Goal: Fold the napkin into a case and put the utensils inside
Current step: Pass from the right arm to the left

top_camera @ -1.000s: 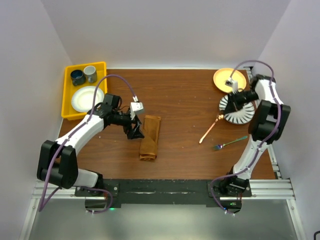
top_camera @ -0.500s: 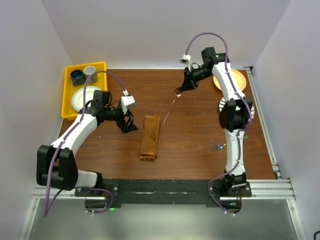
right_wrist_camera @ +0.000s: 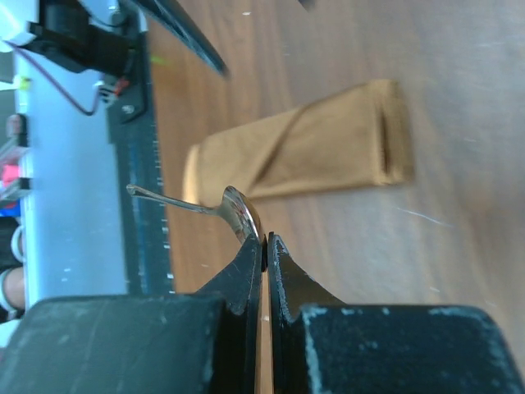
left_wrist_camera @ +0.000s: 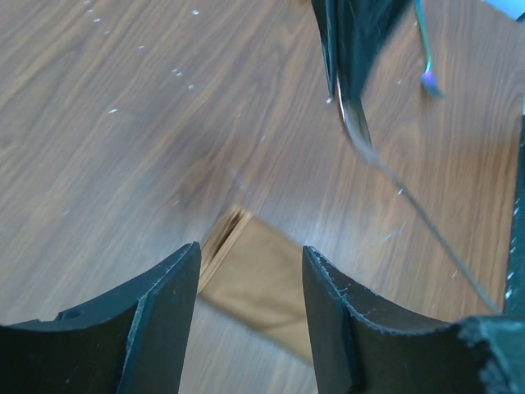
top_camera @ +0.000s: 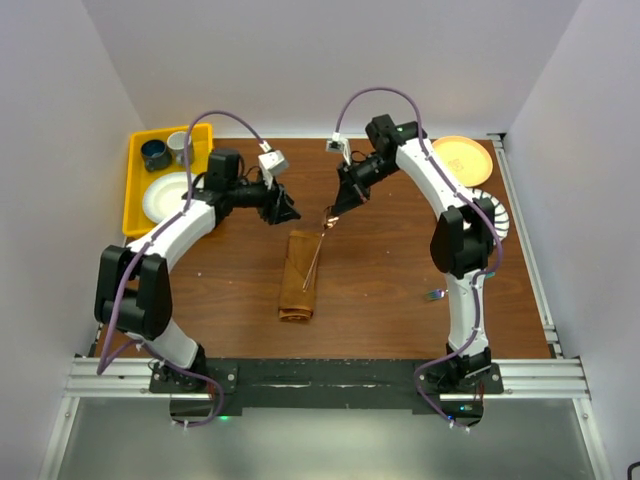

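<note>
The rust-brown napkin [top_camera: 299, 280] lies folded into a narrow case at the table's middle, its open end [right_wrist_camera: 385, 131] toward the back. My right gripper [top_camera: 333, 213] [right_wrist_camera: 265, 239] hangs just behind that end, shut on the bowl of a spoon [top_camera: 317, 250] [right_wrist_camera: 240, 212]. The thin handle slants down over the cloth. My left gripper [top_camera: 289, 212] [left_wrist_camera: 250, 249] hovers open and empty beside it, and the case's end [left_wrist_camera: 258, 275] shows between its fingers. A green fork [top_camera: 436, 293] [left_wrist_camera: 425, 70] lies on the wood to the right.
A yellow tray [top_camera: 134, 205] at the back left holds two mugs [top_camera: 156, 153] and a white plate [top_camera: 164, 197]. An orange plate [top_camera: 463, 158] and a black-and-white plate [top_camera: 496, 216] sit at the back right.
My right arm has swung left and up, bringing the spoon from mid-back to just over the case. My left gripper moved back and right to the case's far end, and its jaws narrowed.
</note>
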Controlling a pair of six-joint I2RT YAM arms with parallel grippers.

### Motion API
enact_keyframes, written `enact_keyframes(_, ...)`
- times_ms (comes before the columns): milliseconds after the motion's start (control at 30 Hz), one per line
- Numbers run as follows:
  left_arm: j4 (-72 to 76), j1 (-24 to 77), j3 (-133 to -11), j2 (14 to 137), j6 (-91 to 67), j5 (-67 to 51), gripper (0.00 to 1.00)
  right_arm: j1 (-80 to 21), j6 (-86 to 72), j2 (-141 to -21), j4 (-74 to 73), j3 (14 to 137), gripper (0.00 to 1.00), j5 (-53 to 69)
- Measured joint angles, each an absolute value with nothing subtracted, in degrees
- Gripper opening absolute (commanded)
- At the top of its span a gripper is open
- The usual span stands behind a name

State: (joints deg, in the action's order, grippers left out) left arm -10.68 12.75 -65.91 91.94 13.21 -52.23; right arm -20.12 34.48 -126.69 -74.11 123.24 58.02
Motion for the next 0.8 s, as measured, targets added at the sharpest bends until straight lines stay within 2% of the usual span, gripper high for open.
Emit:
enact_keyframes(100,-6.66,15.55,-65.52,92.03,8.49,-50.89,0.62,-21.19,32.34,-126.19,-73.67,122.15,0.00,58.54)
enact_keyframes(367,-0.99,19.35,-64.47,92.03,3.68,-48.99,0.60,-22.33,31.03,-126.26,-73.87,121.67,0.00,58.54)
enact_keyframes(800,-0.97,20.78,-64.47,92.03,3.05,-48.73,0.51,-23.94,31.00,-126.26,-74.15,120.75,0.00,57.98)
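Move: The left hand, fingers partly open, goes for the spoon's bowl, which lies about 9 cm to its right, 1 cm back and roughly level; the handle trails back towards the bases. The right hand already pinches the spoon by that end, and the left fingers lie some 10 cm to its left, about level with it. The folded napkin lies on the table about 15 cm back from the left hand, 1 cm to its right and 17 cm below. Rightward, quickly at first and then easing off, the left hand slides about 5 cm towards the spoon's bowl, fingers kept partly open, ending with one fingertip right beside it; contact can't be made out. The right hand keeps its pinch and brings the spoon back about 3 cm and left 2 cm to meet it, turning only slightly. ##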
